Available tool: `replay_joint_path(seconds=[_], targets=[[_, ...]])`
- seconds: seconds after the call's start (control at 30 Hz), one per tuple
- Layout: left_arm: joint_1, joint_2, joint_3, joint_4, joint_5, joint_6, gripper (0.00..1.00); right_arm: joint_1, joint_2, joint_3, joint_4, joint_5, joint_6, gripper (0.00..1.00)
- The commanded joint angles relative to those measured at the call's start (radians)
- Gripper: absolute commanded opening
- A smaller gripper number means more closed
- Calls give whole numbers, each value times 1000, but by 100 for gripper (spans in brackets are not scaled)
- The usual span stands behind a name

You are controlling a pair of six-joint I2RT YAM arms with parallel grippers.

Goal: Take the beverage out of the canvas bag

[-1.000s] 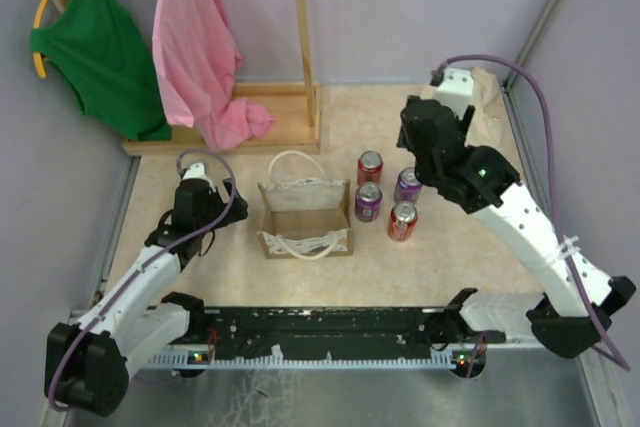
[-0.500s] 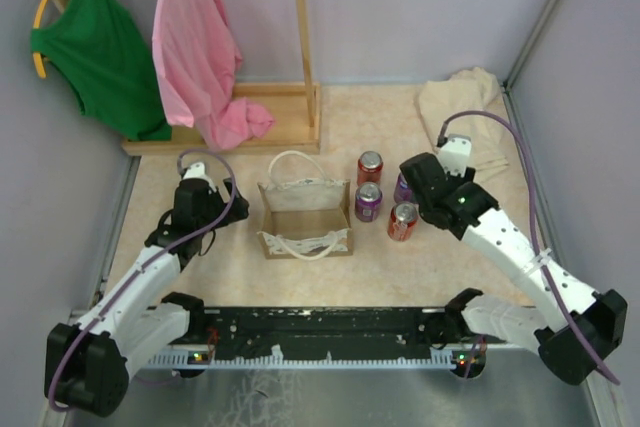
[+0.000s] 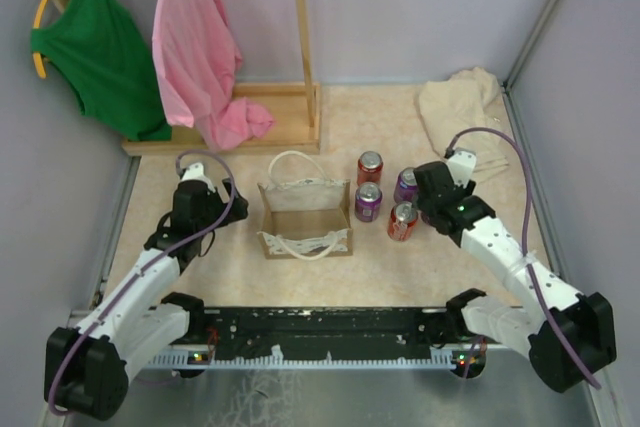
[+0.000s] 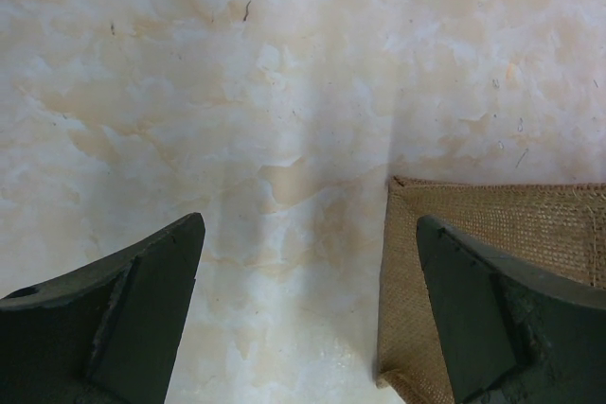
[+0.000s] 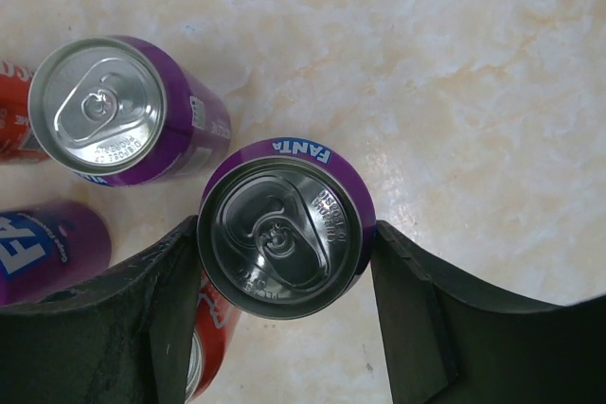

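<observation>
The tan canvas bag [image 3: 305, 219] stands open at mid-table, with white rope handles; only fabric shows inside it. My right gripper [image 3: 427, 197] [image 5: 286, 224] is shut on an upright purple Fanta can [image 5: 275, 243], a finger against each side. The gripper hides this can from above, and I cannot tell whether it touches the table. Beside it stand a purple can [image 3: 405, 183] [image 5: 104, 111], a red can [image 3: 402, 221] [image 5: 210, 328], another purple can [image 3: 368, 202] and another red one [image 3: 370, 166]. My left gripper [image 3: 200, 192] [image 4: 308, 319] hangs open and empty just left of the bag's corner [image 4: 511, 234].
A crumpled beige cloth [image 3: 462, 112] lies at the back right corner. A wooden rack [image 3: 270, 117] with a pink shirt [image 3: 200, 47] and a green shirt [image 3: 95, 47] fills the back left. Walls close in both sides.
My right arm has swung down and inward from the back right, bringing the gripped purple can low beside the standing cans. The left arm and the bag have not moved.
</observation>
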Motion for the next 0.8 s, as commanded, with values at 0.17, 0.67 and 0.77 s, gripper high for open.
replay_joint_path(seconds=[0.17,0.67,0.77], targets=[[-4,12,-15,26,-10,10,99,-72,77,43,124,-91,13,0],[-4,-18,-1,47,-33,17,99,-80,115,10,34,-96,70,82],[-3,-27,-3,65,-33,20,99,-80,104,15,12,-78,70,92]])
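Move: My right hand already holds a purple Fanta can upright. Its landing spot, a bare patch of table, lies about 1 cm ahead and some 12 cm below that hand. The Coke can stands roughly 7 cm to its left, about level with it; the rear purple can is about 7 cm ahead and 6 cm to the left, both with middles some 7 cm lower. From my left hand the spot is roughly 44 cm to the right, 2 cm back and 10 cm down. I lower the held can with my right hand about 3 cm, easing roughly 1 cm forward and tipping the fingers some 5 degrees further down, to stand it on the table just right of the Coke can. There I stop and hold still briefly, then open the fingers so both pads come free of its sides, staying around the can's top. ##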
